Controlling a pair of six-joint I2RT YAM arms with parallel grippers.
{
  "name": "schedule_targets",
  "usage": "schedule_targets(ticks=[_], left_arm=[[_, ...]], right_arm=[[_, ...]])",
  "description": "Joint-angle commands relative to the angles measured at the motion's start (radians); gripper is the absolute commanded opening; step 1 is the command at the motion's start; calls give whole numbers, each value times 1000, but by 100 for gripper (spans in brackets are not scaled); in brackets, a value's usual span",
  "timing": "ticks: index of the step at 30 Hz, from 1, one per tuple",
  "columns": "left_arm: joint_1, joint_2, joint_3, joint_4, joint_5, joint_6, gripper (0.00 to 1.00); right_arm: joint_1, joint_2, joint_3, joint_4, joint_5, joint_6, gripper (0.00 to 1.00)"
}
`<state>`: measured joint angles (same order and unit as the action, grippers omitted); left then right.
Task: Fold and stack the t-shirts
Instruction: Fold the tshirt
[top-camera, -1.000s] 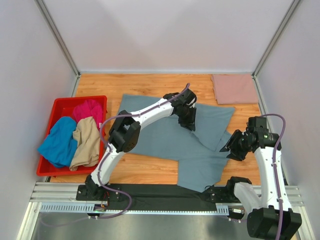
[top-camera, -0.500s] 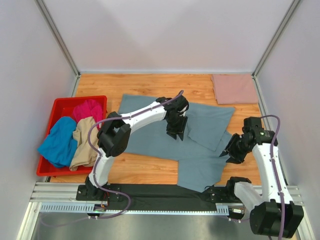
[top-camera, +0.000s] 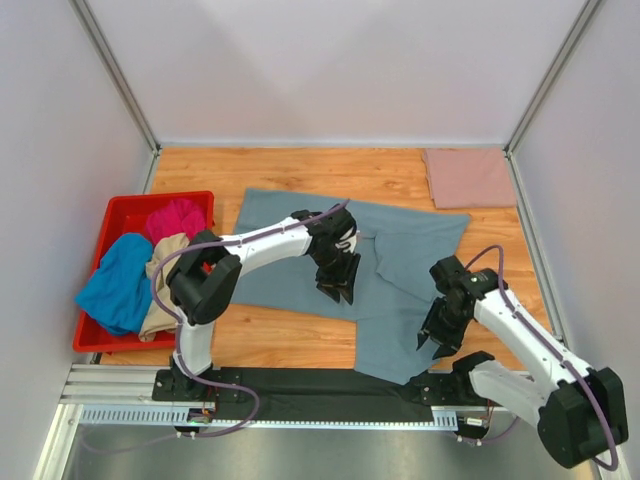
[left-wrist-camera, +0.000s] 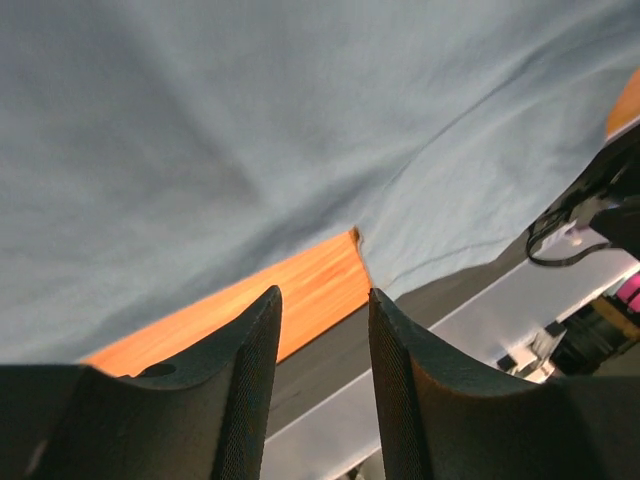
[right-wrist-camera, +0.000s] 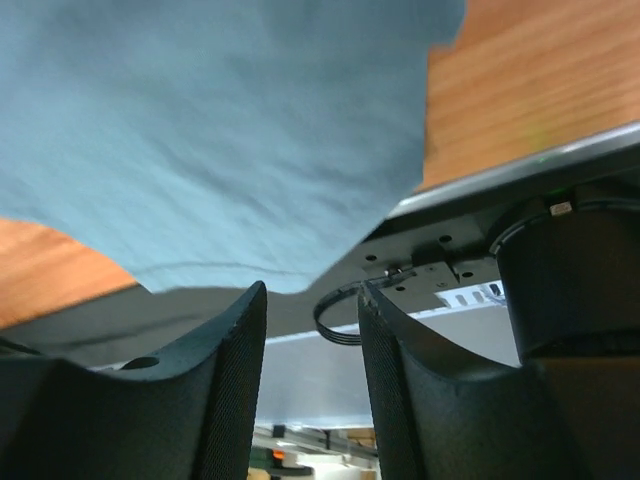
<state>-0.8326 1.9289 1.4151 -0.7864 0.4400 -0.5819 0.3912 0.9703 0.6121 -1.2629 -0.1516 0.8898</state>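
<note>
The slate grey-blue t-shirt (top-camera: 300, 255) lies spread on the wooden table, its lower right part hanging over the front edge. It fills part of the left wrist view (left-wrist-camera: 250, 130) and the right wrist view (right-wrist-camera: 220, 130). My left gripper (top-camera: 337, 292) is open and empty above the shirt's front hem. My right gripper (top-camera: 432, 340) is open and empty over the shirt's lower right part. A folded dusty-pink t-shirt (top-camera: 468, 177) lies at the back right. Bright blue (top-camera: 117, 283), magenta (top-camera: 178, 217) and beige (top-camera: 172, 285) t-shirts lie in the bin.
The red plastic bin (top-camera: 118, 208) stands at the left of the table. White walls close the back and sides. The black base plate and metal rail (top-camera: 330, 385) run along the front edge, below the shirt's hanging part.
My left gripper has moved from the shirt's middle back toward its front hem. My right gripper has moved left and nearer, from the table's right side onto the shirt's lower right part.
</note>
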Motion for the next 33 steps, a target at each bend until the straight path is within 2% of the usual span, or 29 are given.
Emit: schedule_targets(ticks=[1,5,9,12,19,20,23,28,32,33], left_arm=[[81,27,85,29,8,27,48],[183,16,96,-2,-41,17,49],[248,-5,41,-56,-139,48,49],[265,-47,-27,-48,-161,45,49],[271,-175,-93,-30,-165,10,50],[274,-185,-93,-33,-168,13,51],[300,-197,-103,-43,-162,24,51],[357,-208,-149,-54,-188,45,51],[408,-237,-188,-102,-210,66,51],[421,-254,-195,-120,-222,76,51]], right_arm=[[-57,102,112,117,121,25,44],[-185,309,247,163,211,-89,43],[-224,487,291,220,288,-123,42],[-250,568,298,253,343,-158,41],[-382,722,349,284,414,-247,40],[-437,732,362,284,419,-259,40],[-501,806,429,287,425,-301,40],[-549,906,538,293,423,-359,39],[-549,935,668,202,416,-358,39],[-549,921,692,128,397,-348,39]])
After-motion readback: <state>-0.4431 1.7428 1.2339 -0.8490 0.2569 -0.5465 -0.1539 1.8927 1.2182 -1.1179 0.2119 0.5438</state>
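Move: Under the right hand's way out, the t-shirt's right edge lies about 12 cm ahead, 6 cm right and 5 cm below; the loose sleeve's end is some 4 cm back and 7 cm left of this hand, and the folded-over flap some 26 cm ahead and 5 cm left. The t-shirt's left front corner lies about 25 cm left of the left hand, nearly level fore and aft, 5 cm below; the red tray is roughly 46 cm left, 9 cm ahead. Sweeping forward and right, the half-open right hand sinks about 4 cm onto the t-shirt's right side, then drags the cloth outward and forward with its fingertips, tilting about 20 degrees. The left hand crosses above the t-shirt forward and left, draws back a few centimetres with a dip, rises, then carries on left, about 15 cm in all, turning counter-clockwise and staying half open. ##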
